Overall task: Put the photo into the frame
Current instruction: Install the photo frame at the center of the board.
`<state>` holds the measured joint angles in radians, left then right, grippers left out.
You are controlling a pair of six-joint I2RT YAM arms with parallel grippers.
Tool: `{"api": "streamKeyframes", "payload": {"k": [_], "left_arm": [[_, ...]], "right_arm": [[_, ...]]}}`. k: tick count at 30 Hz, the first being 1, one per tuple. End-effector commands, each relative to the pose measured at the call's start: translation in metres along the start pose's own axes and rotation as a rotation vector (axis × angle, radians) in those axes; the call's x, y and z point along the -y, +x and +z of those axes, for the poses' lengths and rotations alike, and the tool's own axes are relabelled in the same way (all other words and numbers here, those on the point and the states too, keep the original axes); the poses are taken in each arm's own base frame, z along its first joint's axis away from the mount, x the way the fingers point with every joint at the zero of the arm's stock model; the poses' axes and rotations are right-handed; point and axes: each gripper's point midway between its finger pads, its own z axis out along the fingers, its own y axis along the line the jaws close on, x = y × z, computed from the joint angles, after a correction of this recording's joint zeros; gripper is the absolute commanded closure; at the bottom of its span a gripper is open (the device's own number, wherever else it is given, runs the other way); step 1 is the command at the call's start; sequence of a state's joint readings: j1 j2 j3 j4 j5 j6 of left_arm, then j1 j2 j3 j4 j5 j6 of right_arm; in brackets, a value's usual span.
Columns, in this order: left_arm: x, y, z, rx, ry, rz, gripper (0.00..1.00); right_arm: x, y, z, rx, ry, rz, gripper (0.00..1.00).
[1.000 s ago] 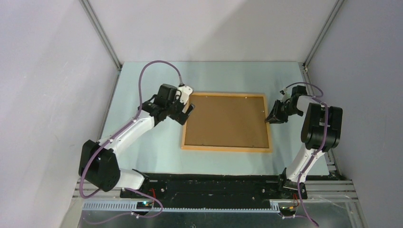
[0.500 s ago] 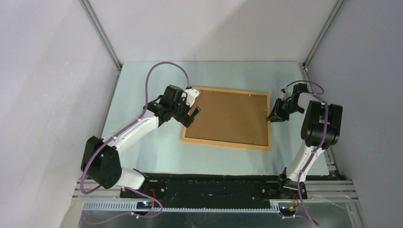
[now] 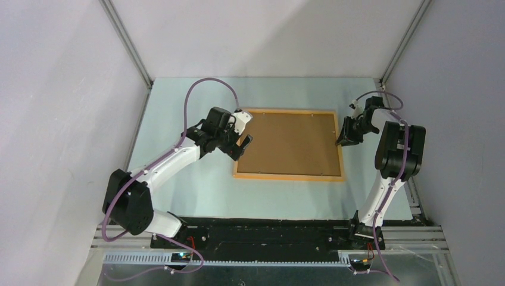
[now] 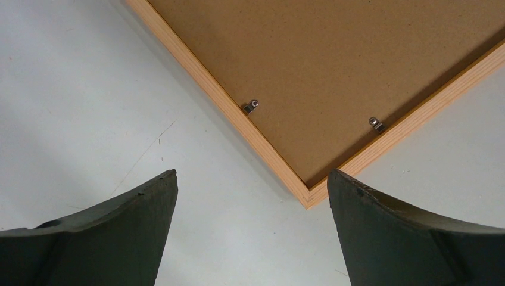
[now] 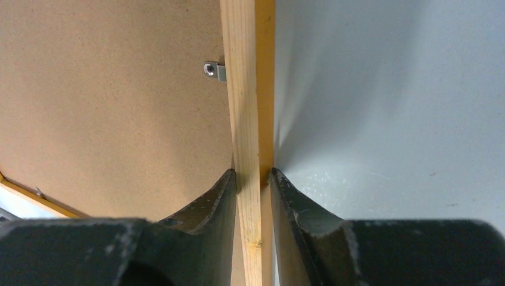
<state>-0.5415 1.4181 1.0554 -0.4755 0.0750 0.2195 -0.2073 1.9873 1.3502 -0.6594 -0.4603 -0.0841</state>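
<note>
The frame (image 3: 289, 177) lies back side up on the table, with the brown backing board (image 3: 289, 143) set inside it. The photo is hidden. My right gripper (image 3: 344, 139) is shut on the frame's right rail (image 5: 244, 89), one finger on the board side and one on the outer side (image 5: 253, 173). My left gripper (image 3: 241, 143) is open at the frame's left edge. In the left wrist view a corner of the frame (image 4: 235, 116) points down between the wide-apart fingers, close to the right fingertip (image 4: 342, 185), with the gripper (image 4: 252, 182) holding nothing.
Small metal clips (image 4: 251, 107) (image 5: 214, 70) sit along the inner edge of the frame over the backing board (image 4: 333, 53). Grey walls and aluminium posts (image 3: 128, 44) enclose the pale table (image 3: 190, 190) on three sides.
The frame has shifted away from the arm bases and to the right, and now lies squarer. The right gripper moved with its rail. The left gripper came in toward the frame's left edge.
</note>
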Motion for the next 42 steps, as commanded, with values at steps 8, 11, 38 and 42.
{"api": "streamKeyframes", "payload": {"k": [8, 11, 38, 42], "left_arm": [[-0.006, -0.033, -0.007, 0.081, -0.022, 0.027, 0.00], [-0.009, -0.034, -0.009, 0.082, -0.039, 0.029, 0.00], [-0.069, -0.046, -0.064, 0.164, -0.404, -0.003, 0.00], [-0.076, -0.041, -0.075, 0.171, -0.442, 0.002, 0.00]], "right_arm": [[0.009, -0.037, -0.022, 0.088, 0.096, -0.094, 0.49], [0.011, -0.041, -0.036, 0.119, 0.137, -0.122, 0.36], [-0.038, -0.015, -0.233, 0.643, 0.411, -0.265, 0.01], [-0.055, -0.001, -0.232, 0.632, 0.334, -0.295, 0.01]]}}
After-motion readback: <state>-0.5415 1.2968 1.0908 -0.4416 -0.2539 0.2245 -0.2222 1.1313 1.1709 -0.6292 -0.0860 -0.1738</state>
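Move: The right hand stands at the frame's right side bar, its fingers still astride that bar about halfway along. From it the middle of the frame is about 20 cm left and 1 cm ahead, and the frame's near right corner is some 16 cm straight back, all 1 cm lower. From the open left hand, the frame's middle lies about 10 cm ahead, 19 cm right and 11 cm below, its near left corner roughly 5 cm back, neither left nor right. The right hand, already loosening, opens its fingers from about a third to fully wide while sliding only 1.5 cm forward along the bar, comes free of it and lifts steeply by about 23 cm, drawing back and off to the right past the frame's right side as its fingers swing up to point more forward. The left hand, wide open throughout and touching nothing, retreats too, at first barely moving, then up, left and a little forward, away from the frame's middle, tipping its fingers up and turning counter-clockwise some 15 degrees. ##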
